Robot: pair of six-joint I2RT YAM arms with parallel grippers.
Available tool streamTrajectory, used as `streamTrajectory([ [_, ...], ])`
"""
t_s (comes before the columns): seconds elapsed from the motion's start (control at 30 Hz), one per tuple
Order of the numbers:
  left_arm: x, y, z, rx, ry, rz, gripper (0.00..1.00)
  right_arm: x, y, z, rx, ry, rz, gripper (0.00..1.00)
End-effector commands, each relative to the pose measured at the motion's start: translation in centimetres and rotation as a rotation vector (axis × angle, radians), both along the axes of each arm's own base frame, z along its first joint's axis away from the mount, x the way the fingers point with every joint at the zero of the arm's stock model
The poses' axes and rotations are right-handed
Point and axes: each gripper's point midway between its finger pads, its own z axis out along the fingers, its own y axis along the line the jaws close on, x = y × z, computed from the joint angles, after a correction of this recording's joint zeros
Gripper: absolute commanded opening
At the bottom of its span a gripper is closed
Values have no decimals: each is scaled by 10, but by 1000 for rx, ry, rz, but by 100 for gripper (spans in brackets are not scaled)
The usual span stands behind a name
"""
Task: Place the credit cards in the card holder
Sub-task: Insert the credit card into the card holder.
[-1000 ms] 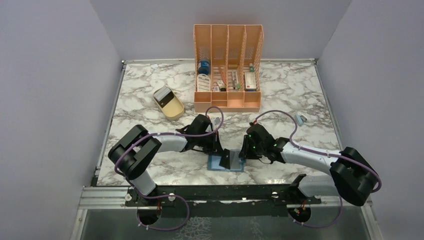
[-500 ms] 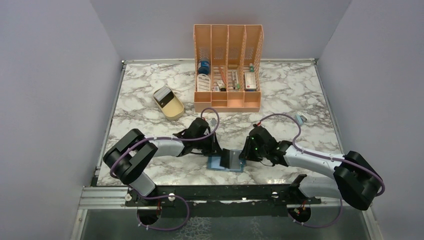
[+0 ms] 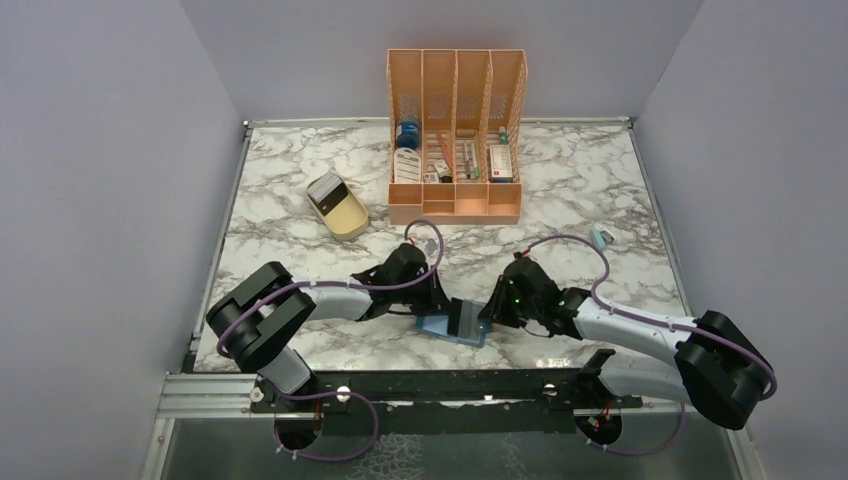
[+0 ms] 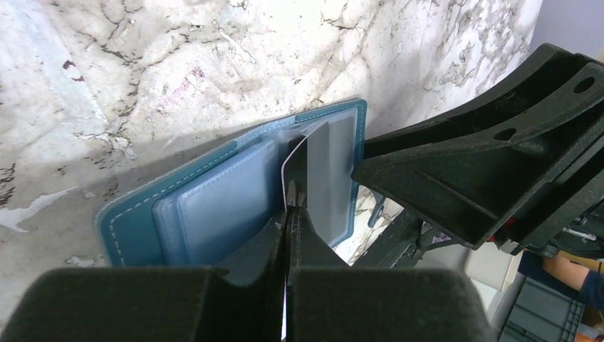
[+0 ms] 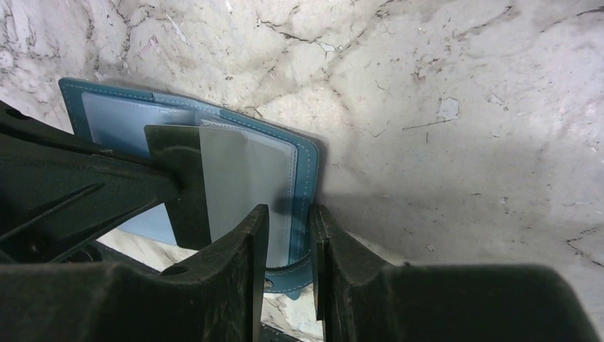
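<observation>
The teal-blue card holder (image 3: 440, 327) lies open near the table's front edge, between both arms. My left gripper (image 4: 288, 214) is shut on a thin credit card (image 4: 296, 148), seen edge-on. The card's far end stands over the holder's grey pocket (image 4: 331, 178). From the right wrist view the card shows a dark face (image 5: 174, 167) beside that pocket (image 5: 246, 185). My right gripper (image 5: 290, 239) straddles the holder's right edge (image 5: 305, 182). Its jaws are partway closed, and the snap tab (image 5: 288, 279) spans the gap between them.
An orange slotted organiser (image 3: 456, 135) with small items stands at the back centre. A beige tray (image 3: 345, 213) sits back left with a greyish card-like piece (image 3: 325, 186) at its far end. A small light object (image 3: 601, 238) lies on the marble at the right.
Both grippers and the card holder have shifted slightly toward the near edge, and the holder has turned a little. The grips look unchanged.
</observation>
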Motion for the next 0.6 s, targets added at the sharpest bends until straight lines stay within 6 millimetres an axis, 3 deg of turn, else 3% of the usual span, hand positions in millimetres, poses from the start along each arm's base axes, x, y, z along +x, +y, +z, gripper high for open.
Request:
streamTrajectory([
  [0.0, 8, -12, 6, -16, -44, 19, 4, -11, 8, 1, 54, 42, 19, 28],
  [0.13, 13, -8, 17, -12, -85, 33, 25, -6, 1, 8, 6, 2, 21, 28],
  [0.27, 15, -1, 21, 39, -108, 35, 38, -7, -7, 13, -35, -16, 47, 29],
  [0.57, 7, -7, 15, 15, -70, 2, 40, -15, 3, 12, 20, 1, 96, 29],
])
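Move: The left gripper has the card by its raised left edge, the rest of it already under the clear sleeve; the sleeve's middle lies about 5 cm to the right, 2 cm back and 2 cm lower. The holder's blue pocket is some 4 cm left and 2 cm back. From the right gripper, set at the holder's right edge, the sleeve's middle is about 3 cm left and 1 cm ahead, 1 cm below. Open the left fingers to a bit under half to let go of the card's edge while staying low at the sleeve's mouth, then lift the left gripper off, up about 1.5 cm and slightly forward. With the right fingers kept at the holder's right edge, their opening unchanged, ease that gripper back and up about 1 cm each, drifting slightly right. ##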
